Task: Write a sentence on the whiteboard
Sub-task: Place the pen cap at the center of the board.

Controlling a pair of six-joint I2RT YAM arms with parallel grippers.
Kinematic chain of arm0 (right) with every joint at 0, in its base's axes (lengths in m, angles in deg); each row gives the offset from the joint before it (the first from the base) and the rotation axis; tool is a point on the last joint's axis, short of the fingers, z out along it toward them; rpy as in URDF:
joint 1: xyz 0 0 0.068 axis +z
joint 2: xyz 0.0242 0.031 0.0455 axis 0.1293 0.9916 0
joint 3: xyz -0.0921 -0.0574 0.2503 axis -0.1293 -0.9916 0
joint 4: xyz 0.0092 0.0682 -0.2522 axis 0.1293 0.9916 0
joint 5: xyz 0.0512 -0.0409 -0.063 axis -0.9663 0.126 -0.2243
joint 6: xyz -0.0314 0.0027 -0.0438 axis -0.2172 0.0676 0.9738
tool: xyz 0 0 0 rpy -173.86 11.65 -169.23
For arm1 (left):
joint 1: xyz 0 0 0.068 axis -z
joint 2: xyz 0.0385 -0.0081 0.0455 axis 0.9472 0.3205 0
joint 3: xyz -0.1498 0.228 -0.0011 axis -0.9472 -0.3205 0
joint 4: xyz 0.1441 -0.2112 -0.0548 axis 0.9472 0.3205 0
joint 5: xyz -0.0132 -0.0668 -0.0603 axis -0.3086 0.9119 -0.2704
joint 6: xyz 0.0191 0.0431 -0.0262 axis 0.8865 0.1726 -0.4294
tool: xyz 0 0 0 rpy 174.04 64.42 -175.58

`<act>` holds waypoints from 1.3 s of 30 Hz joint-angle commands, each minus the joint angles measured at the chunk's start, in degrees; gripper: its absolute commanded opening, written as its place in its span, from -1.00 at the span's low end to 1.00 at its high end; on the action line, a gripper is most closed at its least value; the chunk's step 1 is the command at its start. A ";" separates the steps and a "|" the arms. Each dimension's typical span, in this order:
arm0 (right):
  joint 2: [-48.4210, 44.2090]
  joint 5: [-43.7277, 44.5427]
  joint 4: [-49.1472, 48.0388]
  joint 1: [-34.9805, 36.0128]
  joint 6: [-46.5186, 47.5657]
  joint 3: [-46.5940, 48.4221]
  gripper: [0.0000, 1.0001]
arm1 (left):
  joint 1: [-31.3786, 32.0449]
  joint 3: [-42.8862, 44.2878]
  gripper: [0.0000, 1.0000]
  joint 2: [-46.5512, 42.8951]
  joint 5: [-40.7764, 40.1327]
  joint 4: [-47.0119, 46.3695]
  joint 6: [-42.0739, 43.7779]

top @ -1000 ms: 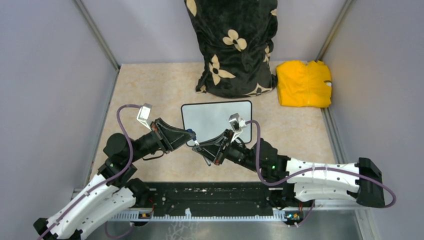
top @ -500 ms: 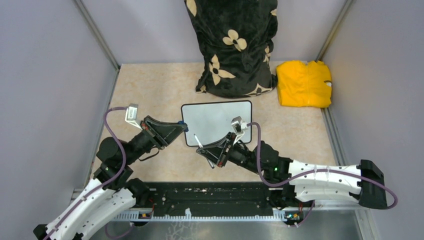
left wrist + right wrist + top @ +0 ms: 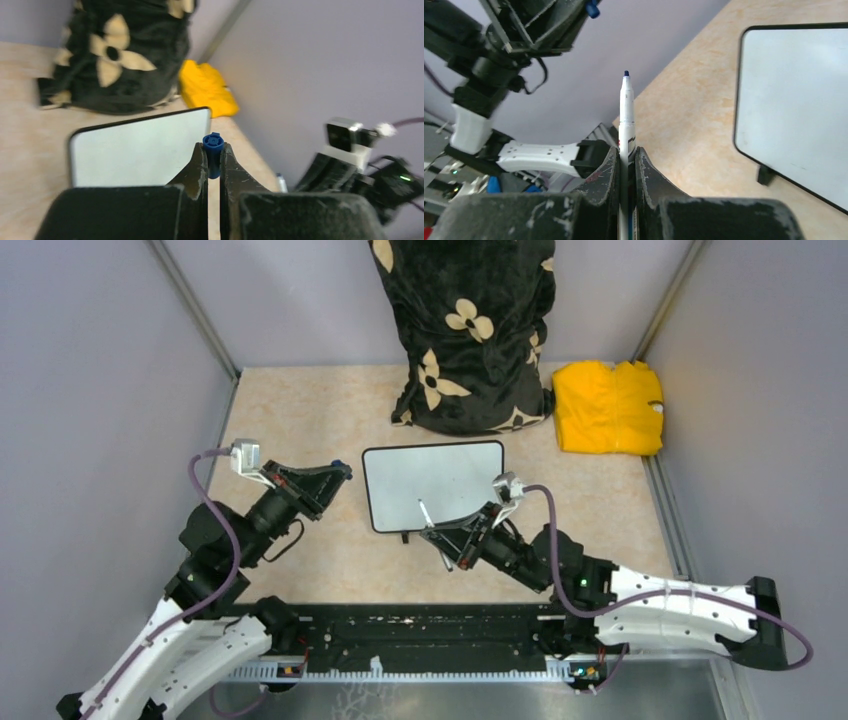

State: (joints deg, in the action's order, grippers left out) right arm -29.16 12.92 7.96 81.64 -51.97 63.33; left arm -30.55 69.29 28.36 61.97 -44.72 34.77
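Note:
The whiteboard (image 3: 435,485) lies flat mid-table, its face plain white; no sentence shows on it. My left gripper (image 3: 340,472) hovers left of the board, shut on a small blue marker cap (image 3: 213,146), which sits between its fingertips (image 3: 213,150). My right gripper (image 3: 442,536) is over the board's near edge, shut on a white marker (image 3: 626,120). The marker's bare blue tip (image 3: 626,73) points up and away from the board (image 3: 794,100). One foot at the board's near edge shows in the right wrist view.
A black bag with cream flowers (image 3: 470,330) stands behind the board. A yellow cloth (image 3: 607,405) lies at the back right corner. Grey walls close in on both sides, and a black rail (image 3: 430,635) runs along the near edge.
The two grippers were together near the board's near left corner; now they are apart. The left one has swung left with the blue cap, and the right one has drawn right with the uncapped marker.

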 commanded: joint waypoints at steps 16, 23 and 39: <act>-12.28 14.80 26.62 0.13 -2.85 -1.03 -1.00 | -17.93 6.68 -1.00 31.97 -15.66 25.51 16.25; -8.70 12.53 25.45 0.12 -2.02 -1.02 -1.00 | -24.33 15.25 -1.00 53.82 -8.23 26.32 14.22; -9.17 9.34 28.01 0.11 -1.52 -0.33 -1.00 | -29.90 12.99 -1.00 64.70 -2.74 21.42 12.55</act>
State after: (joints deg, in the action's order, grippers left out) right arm -37.58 22.85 36.60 81.64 -53.96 62.12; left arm -59.84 83.01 90.70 56.35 -21.79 48.24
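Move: The cap is already in my left fingers. The bare table patch I take it to, beside the whiteboard's left edge, is about 16 cm ahead, 12 cm left and 37 cm below. From this hand, the whiteboard's middle is roughly 17 cm ahead and 13 cm right, its left black foot 5 cm ahead and 7 cm right, both equally low. From my right hand, holding the open pen, that patch is some 23 cm ahead, 24 cm left and 30 cm down. I keep the cap pinched and plunge my left hand about 32 cm down, also forward 16 cm and left 12 cm, towards the table beside the whiteboard, swinging the fingers from almost level to steeply down and straight ahead; I ease off near the bottom. My right hand keeps the pen, going right and then mainly sinking, about 9 cm lower in all, fingers tipping down some 20 degrees. ##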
